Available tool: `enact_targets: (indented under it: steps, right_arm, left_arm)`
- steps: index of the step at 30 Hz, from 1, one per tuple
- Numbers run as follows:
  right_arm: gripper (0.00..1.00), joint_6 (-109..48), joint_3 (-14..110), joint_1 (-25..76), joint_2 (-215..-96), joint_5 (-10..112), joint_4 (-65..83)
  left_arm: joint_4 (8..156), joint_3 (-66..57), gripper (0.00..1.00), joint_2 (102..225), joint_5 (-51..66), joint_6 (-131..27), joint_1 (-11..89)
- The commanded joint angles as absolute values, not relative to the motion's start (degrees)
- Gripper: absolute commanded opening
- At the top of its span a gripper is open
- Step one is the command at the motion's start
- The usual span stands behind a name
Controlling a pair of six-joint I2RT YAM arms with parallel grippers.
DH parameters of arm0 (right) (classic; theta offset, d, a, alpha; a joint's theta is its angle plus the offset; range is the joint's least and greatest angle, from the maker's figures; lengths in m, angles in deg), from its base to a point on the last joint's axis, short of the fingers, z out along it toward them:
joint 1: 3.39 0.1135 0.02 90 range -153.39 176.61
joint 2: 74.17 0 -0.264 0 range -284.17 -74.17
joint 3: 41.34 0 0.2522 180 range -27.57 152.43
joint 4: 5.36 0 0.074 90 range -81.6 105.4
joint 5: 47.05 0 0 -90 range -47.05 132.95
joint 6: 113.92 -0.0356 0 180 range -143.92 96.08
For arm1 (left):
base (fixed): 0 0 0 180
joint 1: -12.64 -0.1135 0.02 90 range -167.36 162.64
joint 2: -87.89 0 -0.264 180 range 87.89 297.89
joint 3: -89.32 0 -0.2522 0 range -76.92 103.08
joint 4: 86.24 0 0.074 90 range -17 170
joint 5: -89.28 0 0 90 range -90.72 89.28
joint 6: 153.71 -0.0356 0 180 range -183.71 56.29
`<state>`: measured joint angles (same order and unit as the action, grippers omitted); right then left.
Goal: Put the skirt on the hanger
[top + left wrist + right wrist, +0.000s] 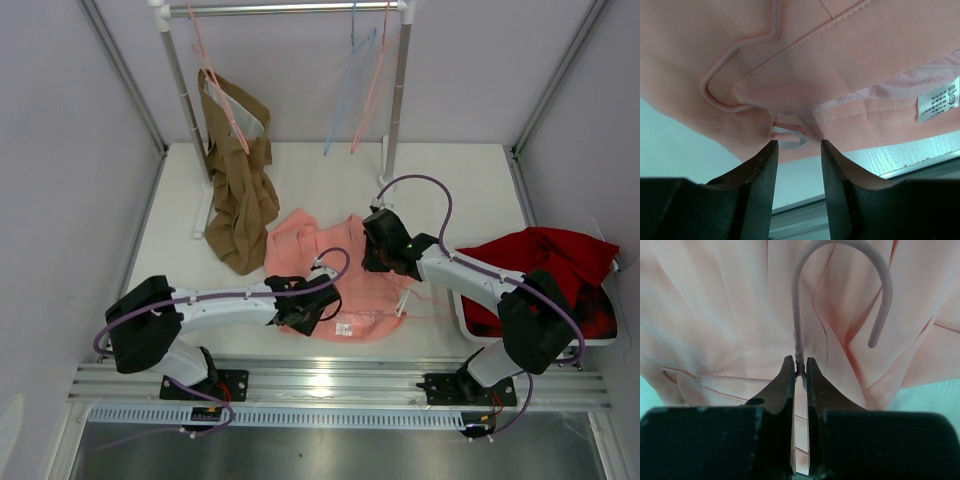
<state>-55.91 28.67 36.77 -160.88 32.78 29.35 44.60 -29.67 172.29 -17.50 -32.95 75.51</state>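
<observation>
The salmon-pink skirt (330,275) lies spread on the table's middle, its white label (344,328) near the front hem. The pink wire hanger lies on the skirt. Its hook (880,285) curves over the fabric, and one bent corner (715,92) is tucked under a fold of the waistband. My right gripper (800,366) is shut on the hanger's twisted neck at the skirt's right side (385,250). At the skirt's near left hem my left gripper (797,145) stands open. Its fingertips (771,150) are just short of a small white tab (787,137) and grip nothing.
A brown garment (238,190) hangs from the clothes rack (290,8) at the back and trails onto the table. A pale blue hanger (345,100) and another pink one (378,85) hang from the rail. A dark red cloth (545,265) fills a white tray at the right.
</observation>
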Motion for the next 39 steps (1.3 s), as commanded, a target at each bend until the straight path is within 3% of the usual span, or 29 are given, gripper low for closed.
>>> enact_targets:
  steps: [1, 12, 26, 30, 33, 39]
  right_arm:
    - [0.0, -56.17, 28.59, 36.78, -160.56, 31.53, 27.56]
    - [0.0, -56.44, 28.5, 36.6, -160.48, 31.7, 27.47]
    - [0.0, -56.26, 28.15, 36.34, -160.39, 31.97, 27.21]
    - [0.0, -56.09, 28.15, 36.16, -160.3, 32.14, 27.29]
    - [0.0, -56.17, 28.06, 36.08, -160.21, 32.23, 27.21]
    - [0.0, -56.17, 27.71, 35.99, -160.04, 32.32, 27.03]
  left_arm:
    - [46.42, -28.58, 0.44, 172.7, -18.65, -34.27, 75.74]
    - [47.39, -29.1, 0.38, 173.67, -19.27, -34.18, 75.74]
    - [45.64, -28.4, 0.16, 174.02, -21.11, -33.65, 75.66]
    - [44.49, -27.97, 0.16, 174.55, -21.55, -33.39, 75.66]
    - [43.35, -27.26, 0.27, 174.73, -21.82, -33.56, 75.66]
    - [43.44, -27.96, 0.2, 174.28, -21.29, -33.74, 75.66]
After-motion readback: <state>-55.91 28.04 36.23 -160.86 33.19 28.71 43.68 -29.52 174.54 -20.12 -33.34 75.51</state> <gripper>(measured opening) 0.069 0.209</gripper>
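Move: The white strap loop at the skirt's near-left corner lies almost under the left fingertips, about 1 cm ahead and 2 cm below. The hanger's bent end sits on the cloth some 4 cm ahead and 3 cm left of that hand, and the skirt's care label about 8 cm to its right, level with it. From the right hand, the strap lies roughly 14 cm back, 16 cm left and 8 cm below. The left fingertips come to the white strap from both sides, narrowing from nearly half open to a small gap, then easing open a little and starting to close again. The hand sinks just under 1 cm in all and at the end shifts about 1 cm left, towards the hanger's bent end, with a slight roll. The right hand stays put, still pinching the hanger at the base of its hook. ##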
